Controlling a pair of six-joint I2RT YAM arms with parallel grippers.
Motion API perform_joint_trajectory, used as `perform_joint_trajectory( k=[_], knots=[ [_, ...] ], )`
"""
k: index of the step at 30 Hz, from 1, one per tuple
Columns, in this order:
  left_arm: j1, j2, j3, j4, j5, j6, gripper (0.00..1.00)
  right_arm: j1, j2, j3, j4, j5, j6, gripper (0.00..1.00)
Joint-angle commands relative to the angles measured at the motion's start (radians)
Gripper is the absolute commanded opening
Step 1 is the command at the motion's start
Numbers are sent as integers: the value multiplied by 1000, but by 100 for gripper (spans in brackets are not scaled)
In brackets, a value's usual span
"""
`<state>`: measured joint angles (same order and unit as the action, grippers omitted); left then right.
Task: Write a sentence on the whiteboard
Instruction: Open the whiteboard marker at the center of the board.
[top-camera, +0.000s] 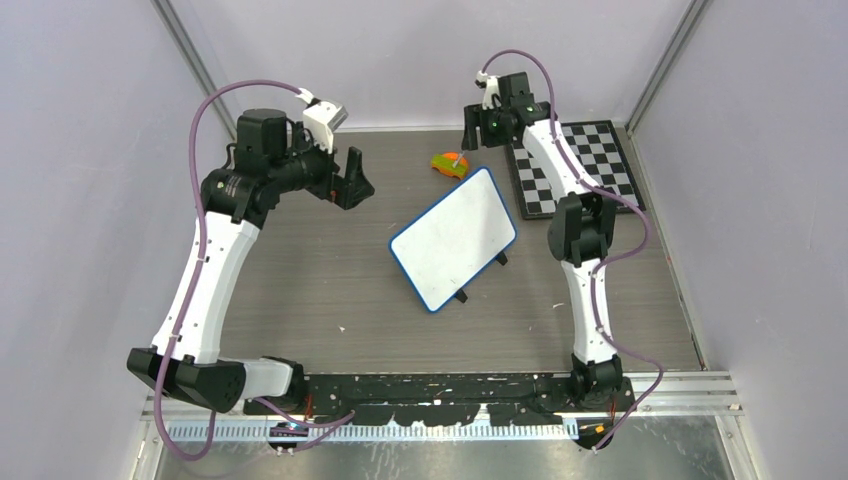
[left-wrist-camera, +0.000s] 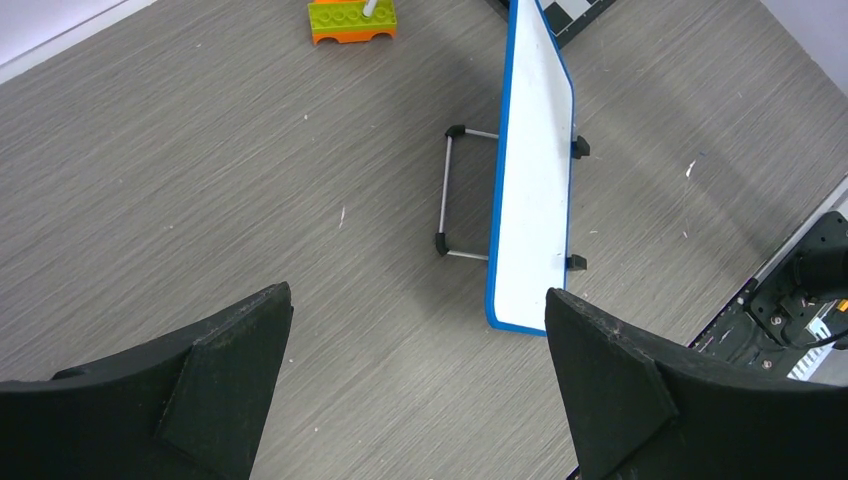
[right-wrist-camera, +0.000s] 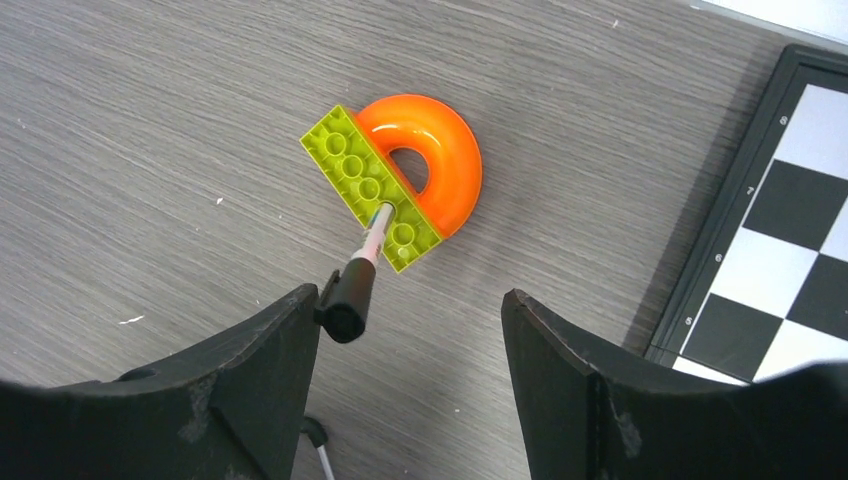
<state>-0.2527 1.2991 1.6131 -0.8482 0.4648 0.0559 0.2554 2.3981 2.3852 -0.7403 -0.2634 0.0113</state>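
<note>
The whiteboard (top-camera: 455, 238), white with a blue rim, stands tilted on its wire stand mid-table; the left wrist view shows it edge-on (left-wrist-camera: 535, 180). A marker (right-wrist-camera: 355, 290) with a black cap stands upright in a green brick (right-wrist-camera: 375, 185) joined to an orange arch (right-wrist-camera: 440, 150), behind the board (top-camera: 450, 165). My right gripper (right-wrist-camera: 410, 295) hovers over the marker, open; the cap sits close against the left finger, and the other finger is well clear. My left gripper (left-wrist-camera: 418, 300) hangs open and empty above the table left of the board (top-camera: 355, 185).
A black-and-white checkered board (top-camera: 580, 165) lies at the back right, just right of the right gripper (right-wrist-camera: 790, 230). Grey walls close in the table on three sides. The arm bases sit on a black rail (top-camera: 450, 385) at the near edge.
</note>
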Motion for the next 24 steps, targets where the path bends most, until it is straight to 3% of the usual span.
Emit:
perform_joint_trajectory(
  k=[1, 14, 24],
  knots=[
    [6, -4, 24, 38, 26, -12, 100, 23, 10, 80, 61, 6, -31, 70],
    [6, 1, 42, 34, 35, -19, 100, 44, 31, 91, 79, 57, -58, 51],
    [6, -3, 39, 35, 38, -16, 100, 51, 0, 83, 79, 70, -86, 28]
  ],
)
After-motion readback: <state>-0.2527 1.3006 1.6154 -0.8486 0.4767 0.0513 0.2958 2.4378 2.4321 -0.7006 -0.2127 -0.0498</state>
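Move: The marker stands upright in the green-and-orange block, its black cap at the right hand's fingertip height, only about 1 cm ahead and 2 cm left of the point between the pads. The block sits some 13 cm below, about 1 cm ahead and 4 cm left; the whiteboard's middle is roughly 20 cm back, 3 cm left and 8 cm lower; the chessboard lies about 23 cm to the right, level ahead, 14 cm down. From the left hand the cap is about 28 cm ahead, 20 cm right and 20 cm below. Leftward by about 2 cm and then a touch forward, staying at nearly the same height, the right hand centres its open fingers on the marker's black cap, tipping up roughly 5 degrees. As the hand settles there, the fingers close from well open to under half that gap, one on each side of the cap, pinching it by the end. ##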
